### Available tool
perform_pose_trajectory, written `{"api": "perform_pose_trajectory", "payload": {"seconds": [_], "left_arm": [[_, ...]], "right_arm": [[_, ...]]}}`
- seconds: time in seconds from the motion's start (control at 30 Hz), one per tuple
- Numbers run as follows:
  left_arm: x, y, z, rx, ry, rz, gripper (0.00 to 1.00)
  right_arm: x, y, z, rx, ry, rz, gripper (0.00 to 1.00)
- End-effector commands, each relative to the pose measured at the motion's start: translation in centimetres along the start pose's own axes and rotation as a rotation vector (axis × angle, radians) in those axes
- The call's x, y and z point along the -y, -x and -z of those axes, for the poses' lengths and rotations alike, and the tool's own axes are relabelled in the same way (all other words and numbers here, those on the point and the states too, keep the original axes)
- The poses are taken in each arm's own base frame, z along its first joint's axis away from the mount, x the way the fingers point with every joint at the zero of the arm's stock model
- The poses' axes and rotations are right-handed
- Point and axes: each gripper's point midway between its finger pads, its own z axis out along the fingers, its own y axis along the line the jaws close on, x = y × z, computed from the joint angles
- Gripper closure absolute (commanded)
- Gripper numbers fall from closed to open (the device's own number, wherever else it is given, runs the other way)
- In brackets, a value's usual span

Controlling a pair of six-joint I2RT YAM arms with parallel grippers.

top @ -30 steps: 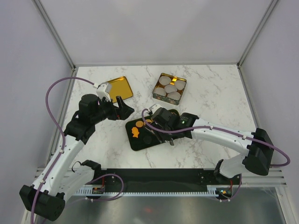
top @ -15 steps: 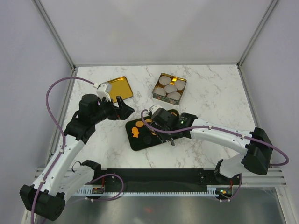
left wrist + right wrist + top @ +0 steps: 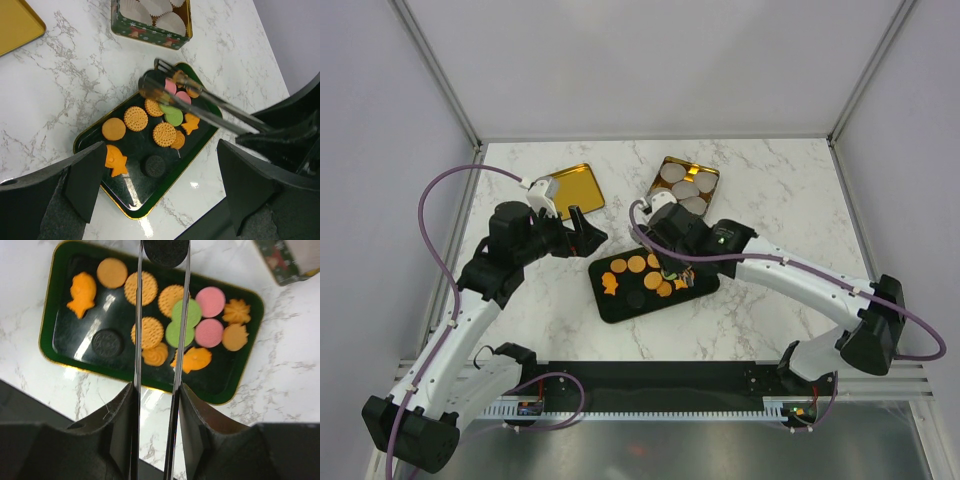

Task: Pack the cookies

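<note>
The cookies lie on a dark green tray (image 3: 612, 308): orange rounds (image 3: 112, 272), an orange fish (image 3: 82, 291), green ones (image 3: 186, 313), pink ones (image 3: 210, 301) and a dark one (image 3: 107, 343). My right gripper (image 3: 156, 400) is shut on metal tongs (image 3: 138, 340). The tongs pinch a dark round cookie (image 3: 166, 251) above the tray's far side, as the left wrist view (image 3: 151, 86) also shows. My left gripper (image 3: 161, 145) is open and empty, hovering left of the tray (image 3: 125, 207).
A green square tin (image 3: 654, 203) with pale cup liners (image 3: 170, 22) stands behind the tray. Its gold lid (image 3: 570, 190) lies at the back left. Marble table edges lie to both sides.
My right gripper has lifted the tongs off the tray and moved back towards the tin, with a dark cookie in them. The left arm has not moved.
</note>
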Motion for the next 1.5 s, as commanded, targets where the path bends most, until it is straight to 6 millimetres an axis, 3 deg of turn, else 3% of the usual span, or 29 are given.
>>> {"api": "perform_pose_trajectory", "payload": {"seconds": [0.0, 0.03, 0.2, 0.33, 0.5, 0.63, 0.93, 1.47], "left_arm": [[1.0, 1.6, 0.6, 0.041, -0.024, -0.021, 0.01], [1.0, 1.6, 0.6, 0.041, -0.024, -0.019, 0.02], [1.0, 1.4, 0.4, 0.034, -0.026, -0.018, 0.01], [1.0, 1.4, 0.4, 0.034, -0.028, -0.019, 0.01], [1.0, 1.6, 0.6, 0.044, -0.02, -0.022, 0.02], [1.0, 1.8, 0.8, 0.053, -0.017, -0.028, 0.01], [0.9, 1.8, 0.7, 0.053, -0.014, -0.028, 0.01], [0.9, 1.7, 0.7, 0.052, -0.012, -0.028, 0.01]], "right_arm": [[3.5, 4.6, 1.0, 0.109, -0.1, -0.068, 0.71], [5.2, 6.0, 0.9, 0.141, -0.132, -0.11, 0.71], [11.4, 9.2, -1.0, 0.201, -0.262, -0.253, 0.71], [13.9, 10.8, -4.4, 0.184, -0.292, -0.299, 0.71], [16.0, 12.8, -6.9, 0.191, -0.306, -0.326, 0.73], [16.8, 13.8, -8.2, 0.192, -0.326, -0.331, 0.73], [16.7, 12.8, -11.2, 0.147, -0.304, -0.334, 0.72], [18.0, 11.7, -13.6, 0.129, -0.341, -0.348, 0.7]]}}
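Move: The right hand grips the tongs, a black cookie already pinched at their tips. The cup it is bound for, the tin's far-left paper cup, lies about 32 cm ahead of this hand, 4 cm to its right and some 15 cm lower. The middle cup is 5 cm nearer and 3 cm right of that one, the far-right cup 3 cm nearer and 9 cm right. The cookie tray's middle is almost straight below the hand. From the left hand the far-left cup is roughly 27 cm ahead, 17 cm right. With the black cookie kept pinched in the tongs, the right hand swings quickly forward about 23 cm and 5 cm right, from over the tray to the tin. It first rises some 3 cm, then sinks about 7 cm towards the far-left paper cup, slowing over the tin; early on the wrist turns some 25 degrees clockwise. The fingers hold their grip on the tongs. ##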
